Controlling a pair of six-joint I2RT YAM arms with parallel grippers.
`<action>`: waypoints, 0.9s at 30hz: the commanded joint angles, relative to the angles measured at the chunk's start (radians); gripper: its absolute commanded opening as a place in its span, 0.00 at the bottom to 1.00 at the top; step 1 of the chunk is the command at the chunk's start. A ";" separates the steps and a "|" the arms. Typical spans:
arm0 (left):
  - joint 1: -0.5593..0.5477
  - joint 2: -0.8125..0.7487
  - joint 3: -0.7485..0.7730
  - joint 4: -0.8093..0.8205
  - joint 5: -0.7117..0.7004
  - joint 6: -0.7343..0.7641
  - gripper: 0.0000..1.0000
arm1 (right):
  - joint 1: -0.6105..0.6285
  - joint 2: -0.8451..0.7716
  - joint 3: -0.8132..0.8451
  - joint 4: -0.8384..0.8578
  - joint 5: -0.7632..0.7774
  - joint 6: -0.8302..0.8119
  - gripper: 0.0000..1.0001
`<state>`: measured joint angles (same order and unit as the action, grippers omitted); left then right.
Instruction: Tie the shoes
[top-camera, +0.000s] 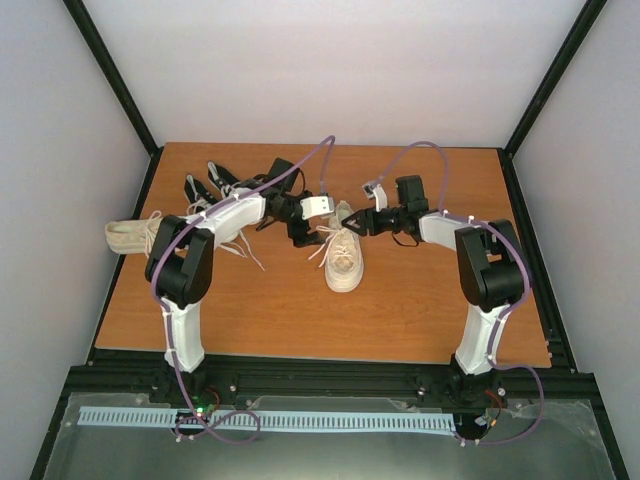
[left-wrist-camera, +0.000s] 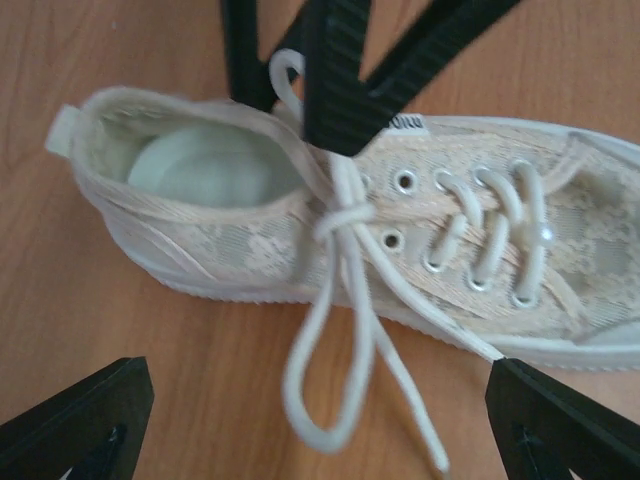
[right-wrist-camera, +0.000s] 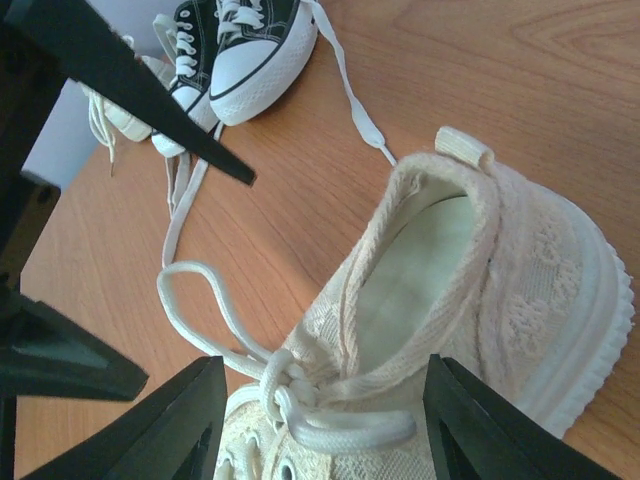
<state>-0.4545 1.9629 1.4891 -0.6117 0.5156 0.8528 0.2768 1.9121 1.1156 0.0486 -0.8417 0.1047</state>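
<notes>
A cream lace shoe (top-camera: 345, 262) lies mid-table, toe toward me, its pale laces tied in a bow (left-wrist-camera: 345, 215) with one loop (left-wrist-camera: 320, 400) trailing onto the wood. My left gripper (top-camera: 303, 232) hovers just left of its collar, wide open (left-wrist-camera: 320, 430), nothing between the fingers but that loose loop. My right gripper (top-camera: 360, 222) is on the other side, open (right-wrist-camera: 320, 425), its fingers (right-wrist-camera: 185, 420) straddling the shoe's throat with the other bow loop (right-wrist-camera: 350, 432) lying unpinched between them. Two black shoes (top-camera: 205, 185) sit at the back left, and a second cream shoe (top-camera: 130, 236) lies at the left edge.
Loose white laces (right-wrist-camera: 345, 90) from the black shoes (right-wrist-camera: 255, 45) trail across the wood toward the middle shoe. Black frame rails (top-camera: 320, 370) border the table, and pale walls (top-camera: 60, 150) close in on the sides and back.
</notes>
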 joint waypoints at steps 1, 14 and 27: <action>-0.013 0.051 0.047 0.085 -0.010 -0.073 0.91 | 0.000 0.013 0.023 -0.030 0.011 -0.039 0.55; -0.018 0.050 0.040 0.066 -0.016 -0.016 0.01 | -0.002 -0.014 -0.001 -0.054 0.019 -0.056 0.06; -0.007 0.129 0.035 0.101 -0.106 0.117 0.01 | -0.027 -0.085 -0.109 -0.078 0.047 -0.077 0.03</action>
<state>-0.4656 2.0686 1.5017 -0.5343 0.4282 0.9157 0.2710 1.8694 1.0428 -0.0162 -0.8188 0.0441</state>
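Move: The left loop of the bow lies between the left hand's open fingers, about 1 cm forward, 1 cm right and 2 cm below. The knot is roughly 5 cm right, 1 cm forward and 3 cm down from that hand, the loose lace ends about 3 cm back and 5 cm down. The right loop sits between the right fingers, straight below by about 1 cm. From the right hand, the knot is some 3 cm left, 1 cm back and 2 cm lower. Forward, right and slightly down, the left hand eases in about 2 cm while its wide-open fingers shut on the left loop, then lowers it a further 3 cm beside the shoe. Almost in place, the right hand shuts its half-open fingers on the right loop, then draws it back towards the toe, also going a little down and right. ##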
